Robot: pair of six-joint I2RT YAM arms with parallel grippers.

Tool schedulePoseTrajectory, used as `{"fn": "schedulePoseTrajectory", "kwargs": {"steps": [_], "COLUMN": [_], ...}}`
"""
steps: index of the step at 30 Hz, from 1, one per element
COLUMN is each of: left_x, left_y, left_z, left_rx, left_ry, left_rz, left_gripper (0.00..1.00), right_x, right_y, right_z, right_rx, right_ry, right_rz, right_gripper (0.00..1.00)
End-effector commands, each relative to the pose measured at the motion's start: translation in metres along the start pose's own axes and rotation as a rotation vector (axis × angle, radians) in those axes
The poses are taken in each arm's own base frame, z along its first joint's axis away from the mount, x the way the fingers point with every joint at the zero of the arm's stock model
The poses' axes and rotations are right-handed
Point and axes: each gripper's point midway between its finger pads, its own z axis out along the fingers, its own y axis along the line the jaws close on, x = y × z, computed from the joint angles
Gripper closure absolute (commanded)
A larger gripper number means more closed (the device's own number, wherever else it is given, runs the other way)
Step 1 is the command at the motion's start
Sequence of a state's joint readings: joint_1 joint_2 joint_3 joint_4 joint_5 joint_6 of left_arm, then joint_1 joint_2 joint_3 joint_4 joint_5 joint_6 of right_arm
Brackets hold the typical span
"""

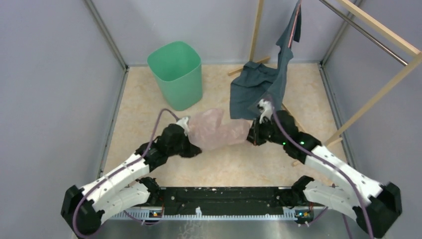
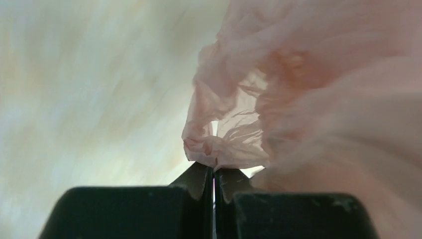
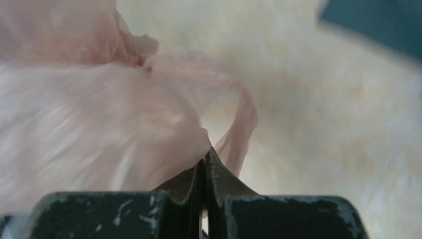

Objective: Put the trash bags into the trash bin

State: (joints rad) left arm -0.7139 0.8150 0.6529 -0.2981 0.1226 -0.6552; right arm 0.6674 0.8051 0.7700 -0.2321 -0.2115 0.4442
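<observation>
The pale-pink translucent trash bag (image 1: 219, 130) hangs stretched between both arms over the middle of the floor. My left gripper (image 1: 195, 147) is shut on the bag's left edge; in the left wrist view the crumpled film (image 2: 226, 144) is pinched at the closed fingertips (image 2: 214, 172). My right gripper (image 1: 252, 134) is shut on the bag's right edge, and the right wrist view shows the film (image 3: 99, 124) held at its closed tips (image 3: 205, 158). The mint-green trash bin (image 1: 176, 74) stands upright at the back left, apart from the bag.
A dark blue-grey garment (image 1: 259, 87) hangs from a wooden rack (image 1: 378, 30) at the back right, its lower part lying on the floor just behind my right gripper. Grey walls enclose the beige floor (image 1: 224, 169) on three sides.
</observation>
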Motion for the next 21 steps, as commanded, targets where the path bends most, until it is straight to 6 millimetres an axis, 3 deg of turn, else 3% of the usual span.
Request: {"fn": "schedulePoseTrajectory", "kwargs": {"steps": [1, 4, 6, 8, 9, 11, 12, 13, 14, 15, 17, 19, 20, 21], "left_x": [-0.015, -0.122, -0.171, -0.194, -0.198, -0.196, -0.186, -0.162, -0.138, -0.103, -0.033, 0.018, 0.030, 0.030], "left_y": [-0.010, -0.095, -0.149, -0.190, -0.196, -0.175, -0.151, -0.108, -0.077, -0.045, 0.002, 0.020, 0.019, 0.013], "left_z": [-0.023, -0.080, -0.124, -0.163, -0.175, -0.173, -0.158, -0.124, -0.102, -0.076, -0.042, -0.027, -0.024, -0.024], "left_rx": [-0.009, 0.131, 0.255, 0.393, 0.424, 0.348, 0.267, 0.133, 0.042, -0.037, -0.132, -0.119, -0.084, -0.035], "left_ry": [-0.024, -0.233, -0.342, -0.420, -0.450, -0.490, -0.483, -0.434, -0.377, -0.279, -0.085, 0.052, 0.076, 0.067], "left_rz": [0.002, 0.173, 0.226, 0.261, 0.261, 0.203, 0.165, 0.115, 0.078, 0.055, -0.017, -0.082, -0.101, -0.094], "left_gripper": [1.00, 1.00, 1.00, 1.00, 1.00, 1.00, 1.00, 1.00, 1.00, 1.00, 1.00, 1.00, 1.00, 1.00], "right_x": [0.026, -0.069, -0.125, -0.168, -0.178, -0.179, -0.173, -0.155, -0.128, -0.094, -0.005, 0.068, 0.086, 0.089], "right_y": [-0.013, 0.021, 0.058, 0.095, 0.106, 0.111, 0.105, 0.090, 0.069, 0.048, 0.002, -0.025, -0.025, -0.023], "right_z": [0.005, -0.018, -0.042, -0.075, -0.085, -0.100, -0.096, -0.084, -0.064, -0.041, 0.001, 0.016, 0.016, 0.014], "right_rx": [0.061, 0.065, -0.002, -0.103, -0.139, -0.176, -0.173, -0.142, -0.103, -0.067, 0.006, 0.041, 0.020, 0.006], "right_ry": [0.127, -0.011, -0.099, -0.224, -0.273, -0.351, -0.371, -0.351, -0.298, -0.224, -0.001, 0.181, 0.221, 0.215], "right_rz": [0.032, -0.094, -0.145, -0.172, -0.177, -0.179, -0.174, -0.153, -0.117, -0.081, 0.002, 0.092, 0.129, 0.148], "right_gripper": [1.00, 1.00, 1.00, 1.00, 1.00, 1.00, 1.00, 1.00, 1.00, 1.00, 1.00, 1.00, 1.00, 1.00]}}
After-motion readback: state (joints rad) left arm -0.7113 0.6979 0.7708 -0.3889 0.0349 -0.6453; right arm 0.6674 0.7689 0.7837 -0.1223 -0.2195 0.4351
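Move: The pink trash bag already hangs pinched between both hands: its middle lies about 9 cm right, 6 cm ahead and 3 cm above the left hand, and about 17 cm left, 4 cm ahead and 3 cm below the right hand. From the left hand, the green trash bin stands some 33 cm ahead, 11 cm left and 5 cm lower; the blue-grey cloth lies 32 cm ahead, 30 cm right, some 19 cm lower. The trash bag, its edge still pinched in both shut grippers, is flapped in one fast stroke: both hands dip about 10 cm, whip up roughly 40 cm while drawing back a little, then sweep down again, ending some 5 cm above where they began. The fingers tip upward by about 50 degrees on the rise and mostly back on the way down. ##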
